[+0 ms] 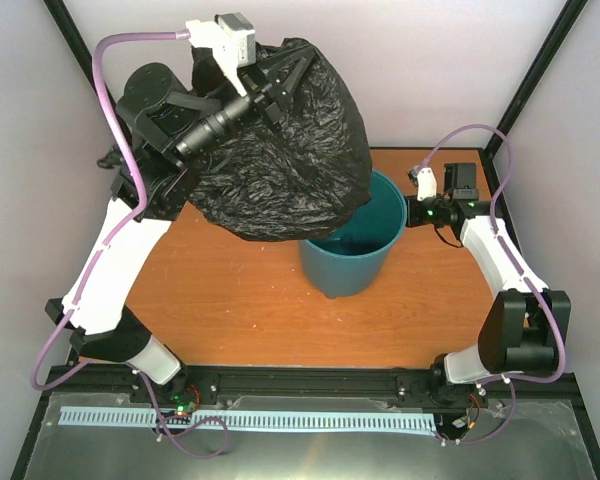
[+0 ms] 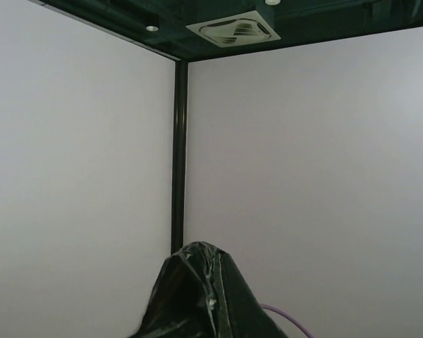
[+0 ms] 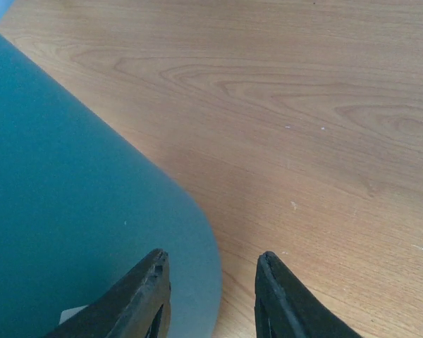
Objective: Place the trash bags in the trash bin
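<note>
A glossy, wrinkled black trash bag (image 1: 280,160) hangs high over the back left of the table. My raised left gripper (image 1: 283,78) is shut on its top. The bag's lower edge droops over the back-left rim of the teal trash bin (image 1: 352,255). In the left wrist view the bag (image 2: 197,296) drapes over the fingers and hides them. My right gripper (image 1: 412,210) is at the bin's right rim. In the right wrist view it (image 3: 211,257) stands open, with the edge of the bin (image 3: 70,211) between the fingertips and a gap to the right finger (image 3: 278,296).
The bin stands on an orange wood-grain table (image 1: 230,300). White enclosure walls and black frame posts (image 2: 178,155) surround it. A purple cable (image 2: 289,317) loops by the left wrist. The arm bases sit along the black rail (image 1: 310,385) at the near edge.
</note>
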Robot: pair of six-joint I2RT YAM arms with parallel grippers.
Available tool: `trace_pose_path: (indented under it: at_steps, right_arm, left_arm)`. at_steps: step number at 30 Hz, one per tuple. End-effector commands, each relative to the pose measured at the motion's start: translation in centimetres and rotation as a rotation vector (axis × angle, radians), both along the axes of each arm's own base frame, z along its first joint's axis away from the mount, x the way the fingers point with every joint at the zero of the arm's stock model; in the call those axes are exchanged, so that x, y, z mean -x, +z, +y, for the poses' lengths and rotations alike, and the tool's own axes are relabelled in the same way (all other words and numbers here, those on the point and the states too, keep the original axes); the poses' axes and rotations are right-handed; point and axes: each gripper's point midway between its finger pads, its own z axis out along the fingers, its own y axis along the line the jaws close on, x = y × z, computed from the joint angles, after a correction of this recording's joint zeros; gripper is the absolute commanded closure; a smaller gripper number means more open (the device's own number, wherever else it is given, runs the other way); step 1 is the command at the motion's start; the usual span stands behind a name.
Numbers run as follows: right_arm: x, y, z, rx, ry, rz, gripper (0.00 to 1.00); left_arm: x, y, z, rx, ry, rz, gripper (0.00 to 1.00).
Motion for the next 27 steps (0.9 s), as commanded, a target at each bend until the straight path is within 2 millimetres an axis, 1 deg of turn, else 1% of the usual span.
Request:
trace_pose_path:
  at_steps: [1,5,8,12,15,17,19,23,27]
  right_arm:
    - [-0.2,-0.5,1.1,0.017,0.040,-0.010,0.64]
    - [0.0,-0.6,2.1,0.027,0.066,-0.009,0.64]
    - [0.3,-0.7,3.3,0.028,0.101,-0.009,0.63]
    - [0.5,-0.9,4.0,0.032,0.125,-0.008,0.62]
    - [0.5,-1.2,4.0,0.035,0.128,0.001,0.62]
    - [0.4,-1.3,4.0,0.036,0.129,0.003,0.62]
    - [0.5,-1.3,4.1,0.036,0.132,0.001,0.62]
    - [0.5,-0.9,4.0,0.038,0.133,-0.012,0.62]
    - [0.5,-0.9,4.1,0.039,0.136,-0.009,0.61]
  left_arm:
    - [2.1,2.1,0.5,0.043,-0.051,-0.034,0.99]
    - [1.1,0.5,-1.4,0.012,-0.070,-0.004,0.99]
    - [0.7,-0.1,-3.0,-0.002,-0.095,0.002,0.99]
    - [1.0,-0.5,-5.6,-0.023,-0.158,-0.019,0.99]
    - [2.0,0.3,-6.9,-0.008,-0.214,-0.060,0.99]
    - [2.2,0.6,-7.4,0.003,-0.224,-0.076,0.99]
    - [1.8,0.5,-7.5,0.001,-0.205,-0.076,0.99]
    - [0.1,-1.1,-7.5,-0.035,-0.115,-0.056,0.99]
    - [-1.3,-2.5,-6.6,-0.070,-0.017,-0.020,0.99]
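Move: My left hand already grips the black trash bag, which hangs bunched-out some 20 cm beneath it and about 3 cm to its left. The trash bin's middle lies about 9 cm ahead of the left hand, 9 cm to its right and roughly 54 cm below. From my right hand, part-open beside the bin's right wall, the bin's middle is about 12 cm to the left, 2 cm back and 7 cm lower. I swing my left hand about 9 cm to the right, sinking some 3 cm on the way, to bring the hanging bag over the bin's mouth, fingers kept shut on it. Meanwhile my right hand presses its part-open fingers along the bin's right wall, pushing the bin roughly 4 cm left while easing down a little, then holds there. ##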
